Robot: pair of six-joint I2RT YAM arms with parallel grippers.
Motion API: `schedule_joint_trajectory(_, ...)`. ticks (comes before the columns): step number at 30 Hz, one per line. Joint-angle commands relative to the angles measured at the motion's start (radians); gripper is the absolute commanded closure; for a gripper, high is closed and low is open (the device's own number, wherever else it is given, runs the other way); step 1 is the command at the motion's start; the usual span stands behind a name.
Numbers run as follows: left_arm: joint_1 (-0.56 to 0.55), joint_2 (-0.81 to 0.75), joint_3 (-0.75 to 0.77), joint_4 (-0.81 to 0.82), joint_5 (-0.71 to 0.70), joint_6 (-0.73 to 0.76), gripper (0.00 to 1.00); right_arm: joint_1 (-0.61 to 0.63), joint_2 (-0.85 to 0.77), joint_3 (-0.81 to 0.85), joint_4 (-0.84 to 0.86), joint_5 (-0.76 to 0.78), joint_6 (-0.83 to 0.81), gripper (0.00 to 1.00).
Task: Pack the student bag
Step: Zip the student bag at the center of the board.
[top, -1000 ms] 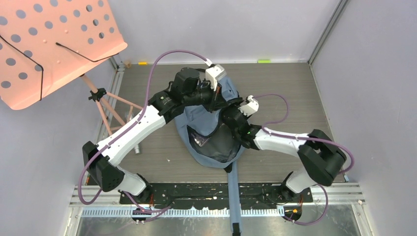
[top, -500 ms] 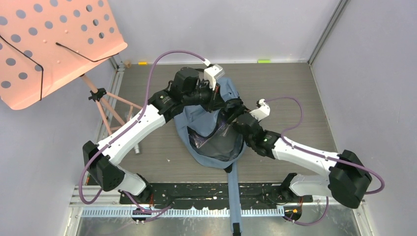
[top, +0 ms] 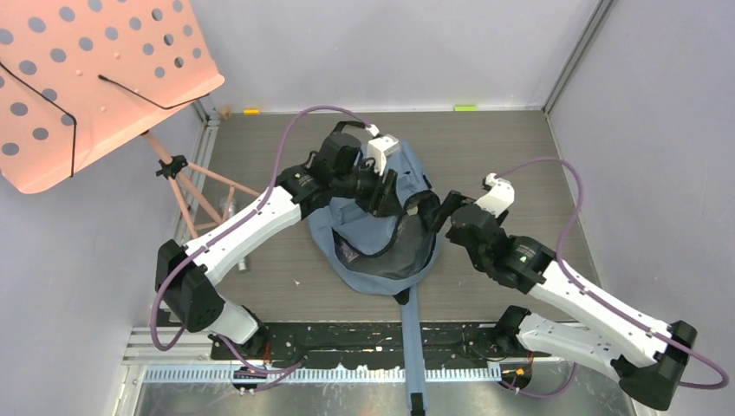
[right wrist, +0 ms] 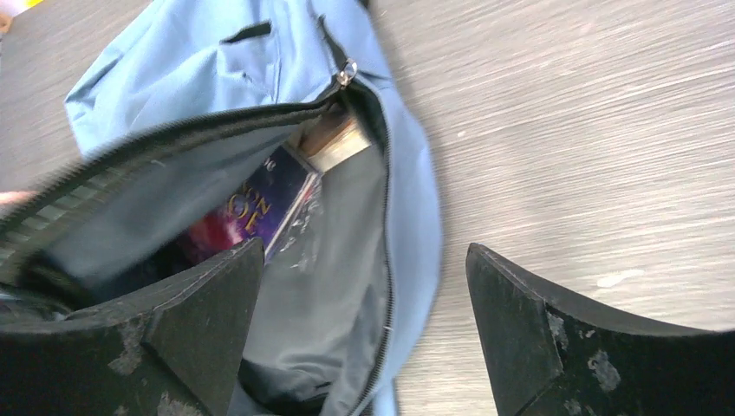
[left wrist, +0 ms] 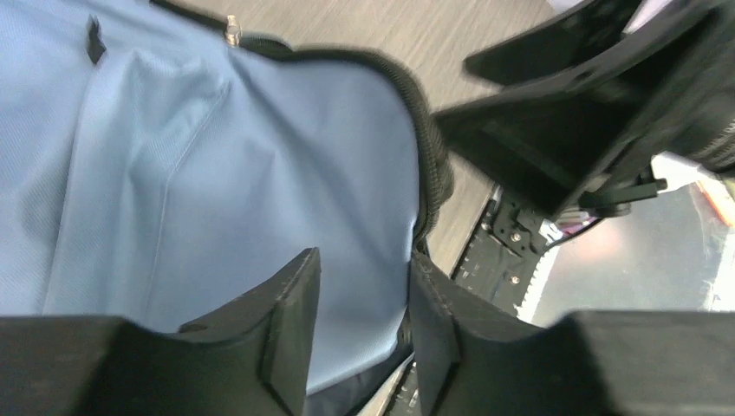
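The student bag [top: 364, 277] lies mid-table, grey-blue, its zipped mouth gaping toward the arms. Inside it I see a book [right wrist: 260, 204] with a purple and red cover. My left gripper [top: 400, 201] hangs over the bag's upper flap. In the left wrist view its jaws [left wrist: 362, 260] stand a little apart, with the blue fabric [left wrist: 217, 173] and zipper edge lying loose between them. My right gripper [top: 433, 212] is at the bag's right rim. In its own view it [right wrist: 364, 250] is wide open and holds nothing, above the zipper edge and bare table.
A pink perforated music stand [top: 87, 78] on tripod legs [top: 195, 195] stands at the far left. The bag's long blue strap [top: 414, 347] runs over the near edge between the arm bases. Grey walls close in the table on three sides.
My right arm has drawn back to the right, out of the bag's mouth, and its jaws have widened. My left gripper's jaws have parted from shut and the flap has sunk lower.
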Motion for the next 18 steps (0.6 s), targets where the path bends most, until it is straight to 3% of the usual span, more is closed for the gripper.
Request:
schedule_joint_trajectory(1,0.005,-0.007,-0.033,-0.037,0.073,0.004,0.42,-0.004,-0.081,0.141,-0.323,0.191,-0.054,0.07)
schedule_joint_trajectory(3,0.004,-0.014,-0.033,-0.052,0.091,0.001,0.30,-0.004,-0.118,0.167,-0.347,0.220,-0.080,0.07)
schedule_joint_trajectory(6,0.005,-0.047,-0.038,-0.074,0.080,0.011,0.20,-0.004,-0.151,0.200,-0.352,0.227,-0.122,0.05)
schedule_joint_trajectory(12,0.048,-0.142,-0.082,-0.136,-0.014,0.094,0.10,-0.004,-0.144,0.287,-0.333,0.140,-0.205,0.05)
schedule_joint_trajectory(18,0.264,-0.195,-0.210,-0.182,-0.139,-0.057,0.09,-0.004,-0.022,0.299,-0.193,-0.111,-0.240,0.15)
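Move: The left fingers are just coming open at the raised edge of the student bag's flap. The zipper pull lies about 4 cm ahead of the left hand, 9 cm to its right and 10 cm below. From the right hand, open and empty, the zipper pull is roughly 6 cm ahead, 6 cm left and 10 cm down. The bag's gaping mouth lies some 3 cm back from the right hand, 12 cm left and 12 cm below. Left fingers open off the flap edge, then swing 7 cm left; right hand rises 9 cm, rightward off the bag. ##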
